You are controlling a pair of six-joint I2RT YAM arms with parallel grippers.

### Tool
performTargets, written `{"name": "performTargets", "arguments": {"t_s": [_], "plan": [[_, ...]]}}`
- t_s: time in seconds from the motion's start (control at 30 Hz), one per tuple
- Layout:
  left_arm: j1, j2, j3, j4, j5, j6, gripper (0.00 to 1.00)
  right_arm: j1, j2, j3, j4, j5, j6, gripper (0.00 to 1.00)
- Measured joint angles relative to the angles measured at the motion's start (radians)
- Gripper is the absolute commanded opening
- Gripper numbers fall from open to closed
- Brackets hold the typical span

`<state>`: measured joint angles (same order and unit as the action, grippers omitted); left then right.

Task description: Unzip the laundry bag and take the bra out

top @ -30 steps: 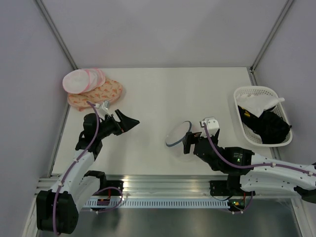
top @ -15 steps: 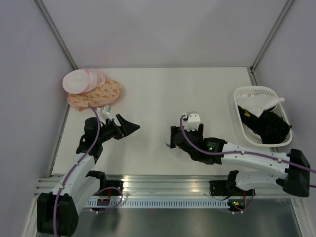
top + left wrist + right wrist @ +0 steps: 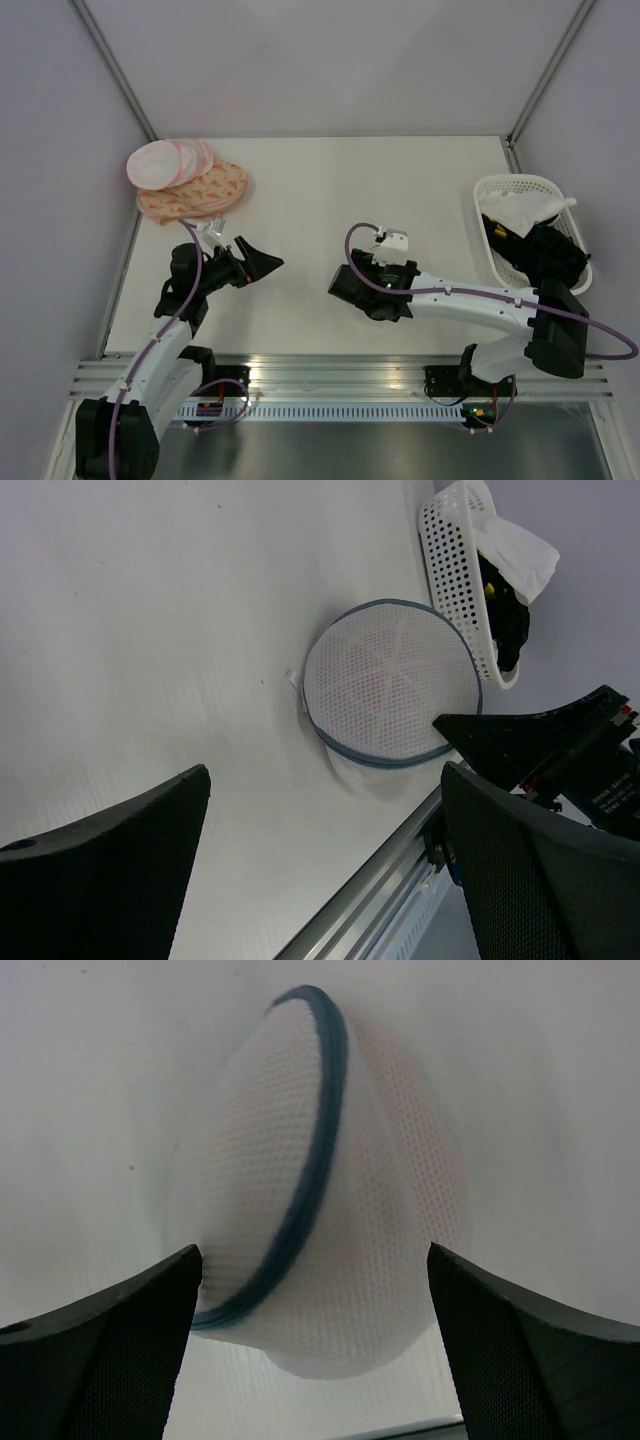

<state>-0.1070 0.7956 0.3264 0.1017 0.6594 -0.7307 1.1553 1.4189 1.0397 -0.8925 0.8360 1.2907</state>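
Note:
The laundry bag (image 3: 320, 1210) is a round white mesh pouch with a grey-blue zipper rim (image 3: 318, 1130), standing on its edge on the table. My right gripper (image 3: 312, 1250) is open, with one finger on each side of the bag's lower part. In the top view my right gripper (image 3: 345, 283) covers the bag. In the left wrist view the bag (image 3: 390, 695) shows a faint pink tint through the mesh. The bra itself is hidden. My left gripper (image 3: 255, 262) hovers open and empty to the left of the bag.
A white perforated basket (image 3: 500, 187) with a white cloth and black garments stands at the right edge. Stacked white rounds with pink edges (image 3: 160, 163) lie on an orange-patterned cloth (image 3: 205, 190) at the back left. A metal rail (image 3: 330, 370) runs along the near edge.
My right arm has swung left and over the bag, so its open fingers now straddle it and hide it from above. The left arm has barely moved.

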Motion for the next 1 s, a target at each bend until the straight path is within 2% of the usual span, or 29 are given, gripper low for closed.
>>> {"name": "performTargets", "arguments": {"t_s": [0.03, 0.13, 0.17, 0.23, 0.27, 0.33, 0.47, 0.57, 0.67, 0.83, 0.9, 1.0], "plan": [[0.000, -0.002, -0.003, 0.000, 0.000, 0.000, 1.00, 0.000, -0.010, -0.025, -0.004, 0.000, 0.024, 0.95], [0.000, -0.005, -0.015, -0.001, 0.000, -0.001, 1.00, -0.001, -0.049, -0.118, 0.006, -0.006, 0.055, 0.75], [0.000, -0.005, -0.019, 0.002, 0.000, -0.002, 1.00, -0.002, -0.067, -0.155, 0.025, -0.012, 0.053, 0.50], [0.000, -0.004, -0.027, 0.004, 0.000, -0.005, 0.99, -0.011, -0.105, -0.221, 0.084, -0.030, 0.034, 0.29], [0.000, -0.004, -0.030, 0.005, 0.001, -0.007, 1.00, -0.021, -0.127, -0.251, 0.121, -0.039, 0.024, 0.15], [0.000, -0.004, -0.032, 0.005, 0.005, -0.009, 1.00, -0.050, -0.187, -0.316, 0.218, -0.071, -0.015, 0.02], [0.000, -0.010, -0.038, 0.016, 0.023, -0.009, 1.00, -0.132, -0.369, -0.447, 0.437, -0.189, -0.129, 0.01], [0.000, -0.026, -0.060, 0.058, 0.055, -0.020, 1.00, -0.258, -0.534, -0.550, 0.606, -0.384, -0.243, 0.00], [0.000, -0.030, -0.099, 0.138, 0.105, -0.051, 1.00, -0.423, -0.608, -0.599, 0.720, -0.619, -0.316, 0.00], [0.000, -0.005, -0.148, 0.276, 0.172, -0.115, 1.00, -0.695, -0.571, -0.700, 1.009, -1.061, -0.336, 0.00], [0.000, 0.014, -0.167, 0.346, 0.197, -0.153, 1.00, -0.745, -0.511, -0.729, 1.115, -1.197, -0.320, 0.00], [-0.002, 0.047, -0.198, 0.457, 0.219, -0.216, 1.00, -0.753, -0.425, -0.745, 1.282, -1.369, -0.282, 0.00]]}}
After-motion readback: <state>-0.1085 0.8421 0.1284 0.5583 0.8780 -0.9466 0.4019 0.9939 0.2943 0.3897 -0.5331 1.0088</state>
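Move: Beneath the right hand's open fingers lies the laundry bag, its middle about 8 cm below and 2 cm to the right, neither ahead nor back; the near-right part of its zip edge is about 2 cm back, 4 cm right and 4 cm below. The white basket stands roughly 15 cm ahead and 40 cm to the right. From the left hand, the bag is some 21 cm right, 3 cm back and 9 cm lower. Sinking about 4 cm while sliding right and slightly back, the right hand shuts its wide-open fingers on the zip edge of the laundry bag, then raises the pinched mesh some 6 cm, carrying it left and a little forward as the wrist rolls its left side up about 60 degrees and swings counter-clockwise. The left hand, still open, eases back and right towards the bag by about 4 cm. ##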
